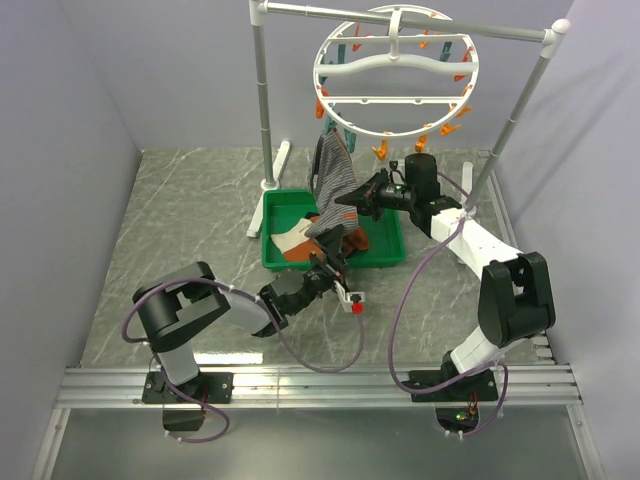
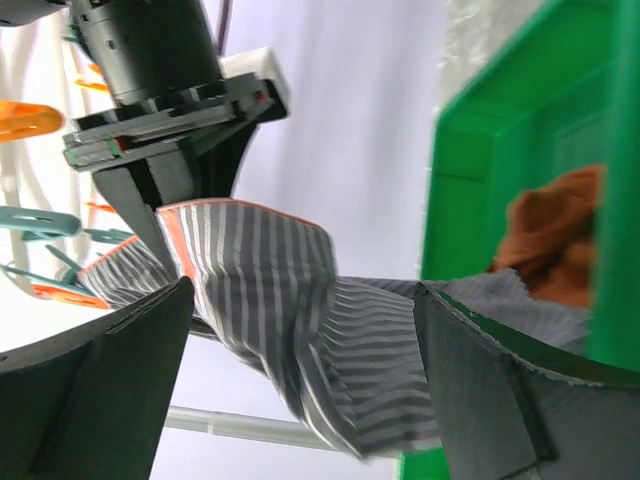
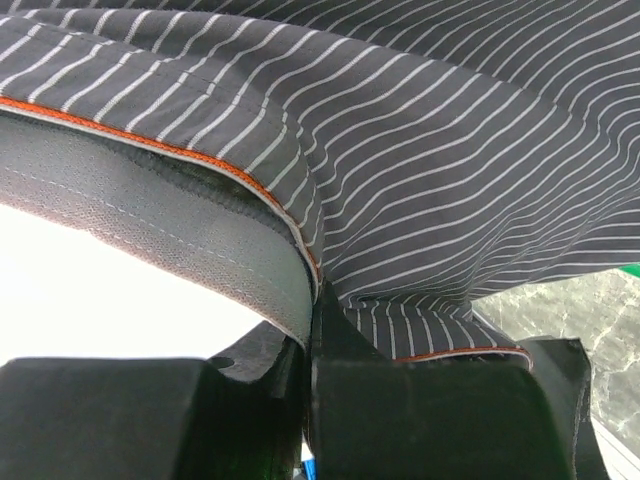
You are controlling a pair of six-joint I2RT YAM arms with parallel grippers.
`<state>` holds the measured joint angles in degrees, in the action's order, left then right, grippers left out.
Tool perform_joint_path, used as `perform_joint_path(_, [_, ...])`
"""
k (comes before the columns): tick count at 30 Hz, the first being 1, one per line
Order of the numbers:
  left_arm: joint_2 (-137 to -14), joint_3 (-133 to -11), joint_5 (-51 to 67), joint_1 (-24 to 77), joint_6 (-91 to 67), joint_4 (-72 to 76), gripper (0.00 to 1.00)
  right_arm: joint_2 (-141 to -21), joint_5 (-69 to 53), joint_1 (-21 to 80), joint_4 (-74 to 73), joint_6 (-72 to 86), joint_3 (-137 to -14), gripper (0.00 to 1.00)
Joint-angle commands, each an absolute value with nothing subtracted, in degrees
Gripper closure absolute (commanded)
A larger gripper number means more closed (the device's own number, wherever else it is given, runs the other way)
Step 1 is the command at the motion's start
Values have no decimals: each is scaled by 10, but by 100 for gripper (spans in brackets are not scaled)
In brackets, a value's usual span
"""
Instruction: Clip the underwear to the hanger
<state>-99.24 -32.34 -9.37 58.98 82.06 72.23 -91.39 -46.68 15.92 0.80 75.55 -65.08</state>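
Note:
The grey striped underwear (image 1: 333, 178) hangs above the green bin, just below the white ring hanger (image 1: 395, 70) with its orange and teal clothespins. My right gripper (image 1: 355, 199) is shut on the waistband; its wrist view shows the fingers (image 3: 315, 300) pinching the grey band under the striped cloth (image 3: 430, 150). My left gripper (image 1: 335, 263) sits low at the bin, open wide. In its wrist view the underwear (image 2: 300, 300) droops between the spread fingers (image 2: 100, 390), touching neither, while the right gripper (image 2: 165, 228) holds it from above.
The green bin (image 1: 385, 258) holds an orange-rust garment (image 2: 560, 235) and a white cloth with an orange band (image 1: 290, 240). A white-and-grey tube rack (image 1: 264, 100) carries the hanger. An orange clothespin (image 2: 25, 118) and a teal one (image 2: 35, 222) show beside the right gripper.

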Motion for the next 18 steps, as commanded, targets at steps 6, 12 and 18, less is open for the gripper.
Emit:
perform_joint_path(6, [-1051,-399,-84,561,870,889,5,-884,-466,157,11,767,-635,100])
perform_joint_path(12, [-1025,-411,-81,545,836,881,29,-885,-458,157,4,745,-649,100])
perform_joint_path(18, [-878,-443,-151,550,618,650,76,-888,-444,156,-24,711,-678,100])
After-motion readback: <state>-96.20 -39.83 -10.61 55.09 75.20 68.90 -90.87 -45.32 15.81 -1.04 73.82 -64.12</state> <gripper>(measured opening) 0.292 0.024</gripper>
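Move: The loose lower cloth of the underwear hangs about 4 cm ahead of the open left fingers, 1 cm right and 3 cm up. The right gripper, holding the trimmed edge, is some 9 cm ahead and 3 cm right of the left hand, perhaps 5 cm higher; the green tray lies 3 cm ahead, 16 cm below. From the right hand, that loose cloth is about 5 cm back, 2 cm left and 2 cm lower. The left hand reaches 4 cm forward into the loose underwear cloth, then rises 5 cm, fingers closing on it. ##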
